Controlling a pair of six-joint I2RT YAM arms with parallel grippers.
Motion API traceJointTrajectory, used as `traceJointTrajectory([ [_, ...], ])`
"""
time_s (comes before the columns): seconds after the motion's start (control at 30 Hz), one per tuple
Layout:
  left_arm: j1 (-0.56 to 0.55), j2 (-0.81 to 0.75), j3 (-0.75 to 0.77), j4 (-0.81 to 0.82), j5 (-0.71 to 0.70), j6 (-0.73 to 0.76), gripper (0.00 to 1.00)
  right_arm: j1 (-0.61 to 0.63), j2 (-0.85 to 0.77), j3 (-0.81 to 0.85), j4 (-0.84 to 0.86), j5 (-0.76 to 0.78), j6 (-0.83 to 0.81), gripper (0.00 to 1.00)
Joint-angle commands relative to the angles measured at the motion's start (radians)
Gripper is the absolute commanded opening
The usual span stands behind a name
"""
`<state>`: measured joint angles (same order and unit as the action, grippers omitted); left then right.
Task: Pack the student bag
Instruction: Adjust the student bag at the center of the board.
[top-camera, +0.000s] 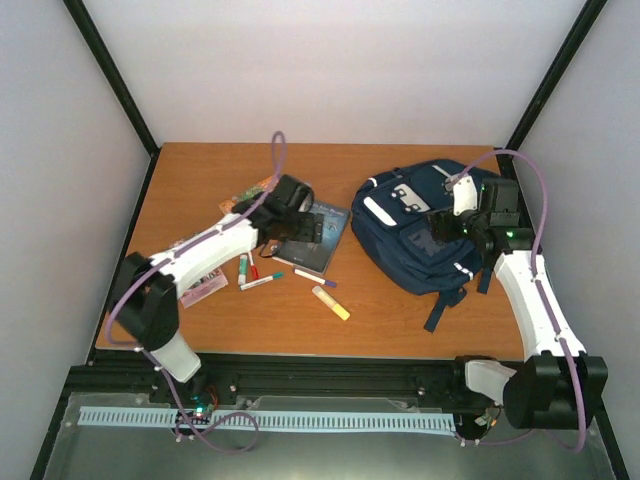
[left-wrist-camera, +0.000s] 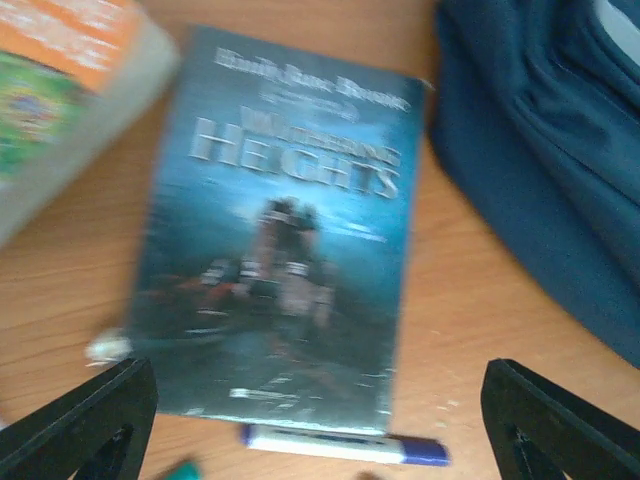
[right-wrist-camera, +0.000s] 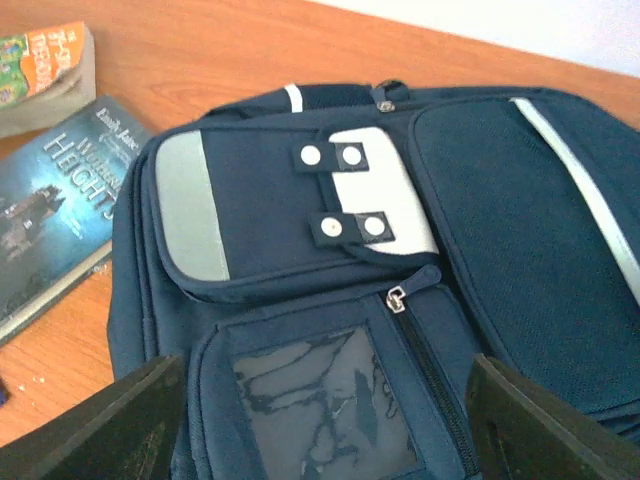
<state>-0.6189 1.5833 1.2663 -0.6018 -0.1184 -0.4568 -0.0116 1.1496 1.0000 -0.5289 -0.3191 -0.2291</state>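
The student bag (top-camera: 415, 240) is a navy backpack with white patches, lying flat at the right of the table; its edge shows in the left wrist view (left-wrist-camera: 545, 150). My right gripper (top-camera: 452, 226) hovers open just above the front pockets (right-wrist-camera: 325, 410), over a clear window pocket (right-wrist-camera: 320, 400) and beside a closed zip pull (right-wrist-camera: 397, 298). My left gripper (top-camera: 305, 218) is open above a dark blue "Wuthering Heights" book (left-wrist-camera: 285, 230), its fingers (left-wrist-camera: 90, 420) straddling the book's near edge, holding nothing.
An orange and green book (left-wrist-camera: 60, 90) lies left of the blue one. A white and purple marker (left-wrist-camera: 345, 447) rests at the blue book's near edge. Red and green markers (top-camera: 255, 275), a yellow stick (top-camera: 331, 302) and a pink pouch (top-camera: 203, 290) lie nearer the front.
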Motion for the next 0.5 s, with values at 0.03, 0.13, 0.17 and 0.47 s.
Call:
traceJointTrajectory([
  [0.03, -0.097, 0.146, 0.147, -0.032, 0.172, -0.067, 0.92, -0.031, 0.089, 0.049, -0.092, -0.038, -0.09, 0.8],
  [0.13, -0.133, 0.201, 0.168, -0.012, 0.24, -0.075, 0.91, -0.057, 0.169, 0.088, -0.122, -0.035, -0.119, 0.81],
  [0.17, -0.143, 0.216, 0.174, -0.009, 0.264, -0.071, 0.91, -0.067, 0.199, 0.104, -0.127, -0.03, -0.128, 0.81],
  [0.47, -0.215, 0.267, 0.167, -0.018, 0.384, 0.003, 0.87, -0.186, 0.53, 0.371, -0.188, 0.01, -0.192, 0.8],
])
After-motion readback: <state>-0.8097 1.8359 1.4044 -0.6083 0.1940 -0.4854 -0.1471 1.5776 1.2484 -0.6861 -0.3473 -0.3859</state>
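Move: To the left hand's right, about 30 cm away and 5 cm ahead, lies the middle of the student bag, some 10 cm lower; the book is roughly 5 cm ahead and 15 cm below. The blue marker lies about 6 cm back from that hand, and the yellow highlighter 12 cm back and 4 cm right, both at table height. The right hand has the bag's middle about 6 cm ahead, 2 cm left and 16 cm below. Swinging right about 13 cm from over the book towards the bag's near left side, the left hand increasingly draws back and sinks about 5 cm, turning clockwise and tipping further down. The right hand sinks some 7 cm while shifting forward and right over the bag's right-hand part, fingers tipping down about 15 degrees. Both grippers stay open; the left hand isn't yet touching the bag. ##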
